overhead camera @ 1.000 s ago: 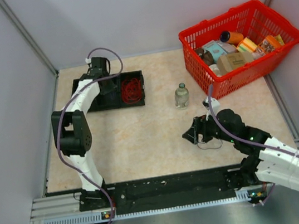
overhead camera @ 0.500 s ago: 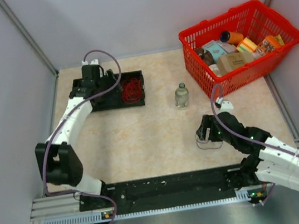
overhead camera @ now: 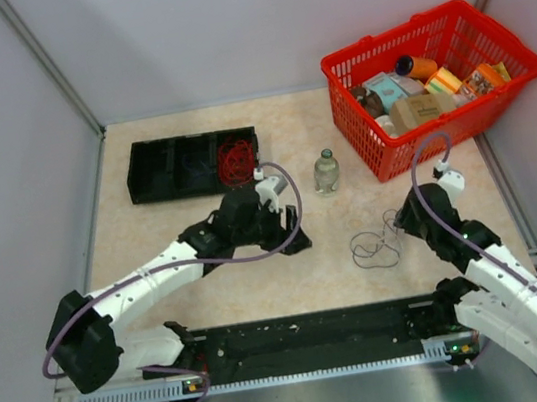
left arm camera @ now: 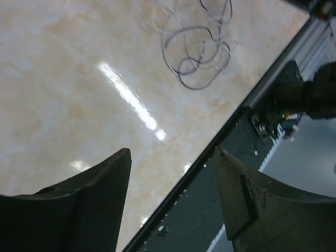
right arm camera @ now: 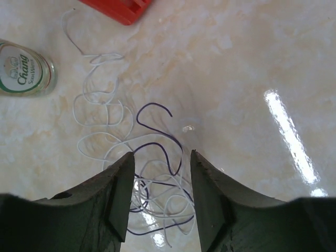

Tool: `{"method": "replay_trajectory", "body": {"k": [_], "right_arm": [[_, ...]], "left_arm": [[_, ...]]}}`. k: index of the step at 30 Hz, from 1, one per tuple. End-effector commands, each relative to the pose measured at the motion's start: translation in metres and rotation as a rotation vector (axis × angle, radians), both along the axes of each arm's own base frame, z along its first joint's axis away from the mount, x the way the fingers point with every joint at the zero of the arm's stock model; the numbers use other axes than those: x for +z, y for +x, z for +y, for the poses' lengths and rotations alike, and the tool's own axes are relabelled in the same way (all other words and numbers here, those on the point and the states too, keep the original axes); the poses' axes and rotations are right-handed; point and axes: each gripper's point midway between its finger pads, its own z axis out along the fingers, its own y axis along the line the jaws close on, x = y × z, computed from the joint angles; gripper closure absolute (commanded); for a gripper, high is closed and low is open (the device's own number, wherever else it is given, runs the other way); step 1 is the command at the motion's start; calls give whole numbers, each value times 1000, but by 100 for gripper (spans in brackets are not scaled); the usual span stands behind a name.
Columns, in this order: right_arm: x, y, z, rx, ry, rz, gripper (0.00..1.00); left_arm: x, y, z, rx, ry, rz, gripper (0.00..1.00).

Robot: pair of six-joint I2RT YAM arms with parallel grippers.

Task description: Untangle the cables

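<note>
A tangle of white and dark purple cables (overhead camera: 374, 246) lies loose on the table right of centre. In the right wrist view the white cable (right arm camera: 97, 113) spreads in loops toward the bottle, and the dark cable (right arm camera: 157, 134) winds through it. My right gripper (overhead camera: 407, 226) hovers just right of the tangle, and in its wrist view the right gripper (right arm camera: 160, 197) is open, with strands seen between its fingers but not pinched. My left gripper (overhead camera: 298, 241) is open left of the tangle and holds nothing. The left wrist view shows the cables (left arm camera: 202, 52) ahead. A red cable (overhead camera: 235, 161) sits bunched in the black tray (overhead camera: 168, 170).
A small glass bottle (overhead camera: 326, 170) stands behind the tangle, and the bottle (right arm camera: 23, 68) also shows in the right wrist view. A red basket (overhead camera: 398, 156) full of goods stands at the back right. The black rail (overhead camera: 309, 336) runs along the near edge.
My left arm has swung from the black tray to the table's centre, and its gripper has opened. My right arm has drawn back to the right off the tangle, and its jaws have narrowed.
</note>
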Motion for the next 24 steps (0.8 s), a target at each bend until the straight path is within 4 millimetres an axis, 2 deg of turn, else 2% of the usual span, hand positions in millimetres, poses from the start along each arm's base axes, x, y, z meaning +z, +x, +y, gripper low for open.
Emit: {"method": "replay_trajectory", "body": {"k": [1,3,6,10,11,14,16,19,22,24], "right_arm": [[12,29,11,92,18,-77,54],[7,33,19,148,21,-57,52],[-6,34,41,269,66,-25,50],[-22,33,59,341,103,26,51],[-25,32,64,359,110,36,59],[-28,26,86,428,114,49,90],[-20,21,104,484,100,25,100],[7,10,131,569,141,-22,100],[52,-2,155,670,214,-128,100],[81,-12,170,747,311,-194,100]], "left_arm": [[12,-29,-38,-81,-112,-32,30],[6,-39,-49,-111,-91,-6,30],[8,-50,-64,-152,-94,-13,30],[3,-49,-75,-152,-81,6,30],[1,-48,-76,-148,-72,9,30],[0,-43,-75,-126,-47,4,31],[1,-39,-71,-100,-36,-12,32],[13,-42,-70,-135,-80,-63,33],[33,-54,-66,-204,-151,-123,32],[56,-56,-63,-213,-214,-196,30]]}}
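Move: The cable tangle lies about 7 cm to my right hand's left, some 3 cm back and 5 cm below. From the same hand, the glass bottle stands roughly 14 cm ahead and 17 cm left, and the red basket's middle about 31 cm ahead and 13 cm right. From my left hand, the cable is some 17 cm right, 3 cm back and 11 cm below, while the bottle is about 14 cm ahead and 8 cm right. My right hand edges forward, then swings left and sinks about 4 cm to the tangle, where its half-open fingers shut on a purple strand. It keeps sweeping left, 13 cm in all, rising again and turning about 35 degrees counter-clockwise. My left hand, fingers staying open, comes some 8 cm right and back towards the tangle. ##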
